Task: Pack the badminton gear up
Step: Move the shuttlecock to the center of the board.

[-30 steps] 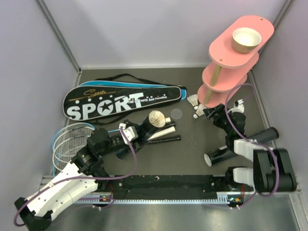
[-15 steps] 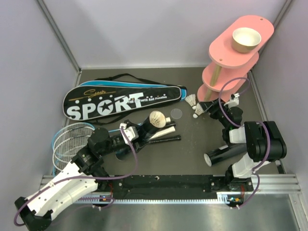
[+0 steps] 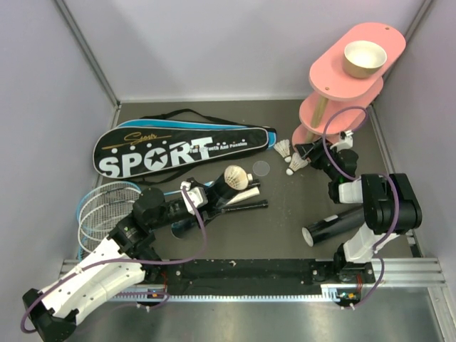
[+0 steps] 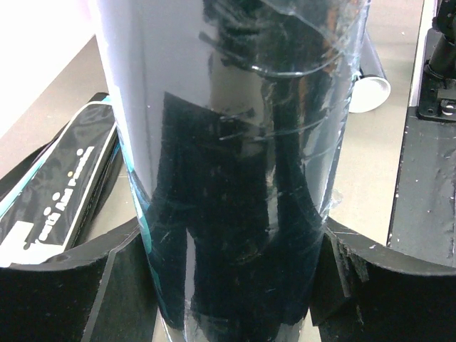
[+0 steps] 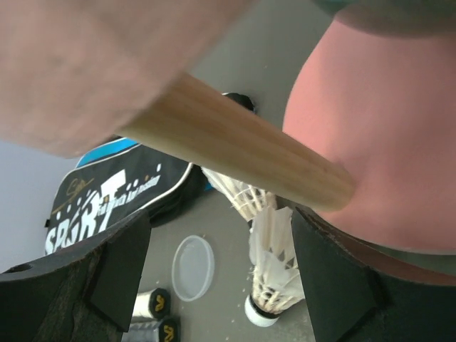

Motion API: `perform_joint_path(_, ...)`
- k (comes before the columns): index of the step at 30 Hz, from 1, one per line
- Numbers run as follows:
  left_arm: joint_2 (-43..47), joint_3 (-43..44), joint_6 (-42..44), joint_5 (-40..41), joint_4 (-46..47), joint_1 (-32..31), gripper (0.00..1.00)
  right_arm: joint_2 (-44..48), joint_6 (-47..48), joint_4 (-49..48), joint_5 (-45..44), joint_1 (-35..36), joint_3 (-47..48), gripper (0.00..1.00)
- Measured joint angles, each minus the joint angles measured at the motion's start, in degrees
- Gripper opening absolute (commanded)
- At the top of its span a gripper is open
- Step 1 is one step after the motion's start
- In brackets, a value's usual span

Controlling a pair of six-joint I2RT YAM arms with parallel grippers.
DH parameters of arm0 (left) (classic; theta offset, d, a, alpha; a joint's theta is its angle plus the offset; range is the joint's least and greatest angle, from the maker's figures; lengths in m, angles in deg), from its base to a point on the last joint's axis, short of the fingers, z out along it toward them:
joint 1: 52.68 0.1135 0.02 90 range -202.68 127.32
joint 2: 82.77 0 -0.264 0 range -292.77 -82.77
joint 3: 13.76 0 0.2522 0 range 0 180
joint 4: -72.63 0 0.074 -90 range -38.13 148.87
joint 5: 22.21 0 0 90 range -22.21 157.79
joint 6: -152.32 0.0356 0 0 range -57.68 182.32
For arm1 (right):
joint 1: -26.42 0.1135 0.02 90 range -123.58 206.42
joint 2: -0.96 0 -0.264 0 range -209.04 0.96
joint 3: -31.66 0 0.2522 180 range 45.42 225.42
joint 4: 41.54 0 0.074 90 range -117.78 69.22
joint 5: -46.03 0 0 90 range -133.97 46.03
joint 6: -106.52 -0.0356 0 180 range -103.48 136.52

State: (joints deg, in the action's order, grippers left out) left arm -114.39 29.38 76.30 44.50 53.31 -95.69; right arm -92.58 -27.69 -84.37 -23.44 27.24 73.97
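My left gripper [image 3: 201, 201] [image 4: 239, 285] is shut on a black tube [image 4: 235, 164], held off the table, with a white shuttlecock [image 3: 234, 175] sitting in its open end. My right gripper [image 3: 305, 158] [image 5: 228, 271] stands open at the foot of the pink stand. One shuttlecock [image 5: 274, 278] [image 3: 297, 164] lies between its fingers, close to the right one, and another shuttlecock [image 5: 239, 192] [image 3: 284, 148] lies just beyond. A second black tube [image 3: 335, 226] rests on its side near the right arm. The rackets [image 3: 103, 206] lie at the left, below the black SPORT bag [image 3: 178, 146].
The pink stand [image 3: 335, 107], with a tan bowl [image 3: 364, 58] on top, rises at the back right; its wooden post [image 5: 242, 142] hangs close above my right gripper. A clear round lid [image 3: 261, 169] and the racket handles [image 3: 246, 203] lie mid-table.
My right gripper has moved away from the lying tube up to the shuttlecocks at the stand's foot. The left gripper and its tube have shifted slightly right.
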Motion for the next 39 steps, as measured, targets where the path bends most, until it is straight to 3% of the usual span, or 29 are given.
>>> perform_joint_path(10, 0.09, 0.00, -0.11, -0.02, 0.02, 0.00, 0.12, -1.22, -3.58, -1.42, 2.19, -0.35, -0.42, 0.78)
perform_joint_path(24, 0.24, 0.00, -0.35, -0.72, 0.00, 0.00, 0.12, 8.85, -8.52, 8.52, 6.80, 0.52, -6.75, 0.78)
perform_joint_path(39, 0.74, 0.00, -0.35, -1.33, 0.04, 0.00, 0.11, 17.14, -6.80, 22.64, 7.08, 4.15, -7.26, 0.77)
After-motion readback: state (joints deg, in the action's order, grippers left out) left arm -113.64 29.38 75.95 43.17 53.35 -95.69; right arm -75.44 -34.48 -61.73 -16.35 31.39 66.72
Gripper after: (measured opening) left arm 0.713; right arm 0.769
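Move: The near shuttlecock lies just back of the open right hand, about 3 cm back, 2 cm to its left and some 4 cm lower, cork pointing back-left. The far shuttlecock is around 3 cm ahead and 6 cm left of the hand, the clear lid about 15 cm left and 4 cm back, and the pink rack's foot some 8 cm ahead and 10 cm right. From the left hand, holding the tube, the near shuttlecock is roughly 16 cm ahead, 31 cm right and 12 cm below. From beside the pink rack, the right hand draws back about 9 cm and some 4 cm to the left, staying low with small dips and rises, and drags the near shuttlecock out towards the middle of the table with its fingers held open, never closing on it. Along the way the wrist tips the fingers down by about 15 degrees and swings them a little counter-clockwise, while the left hand keeps holding the tube still. ##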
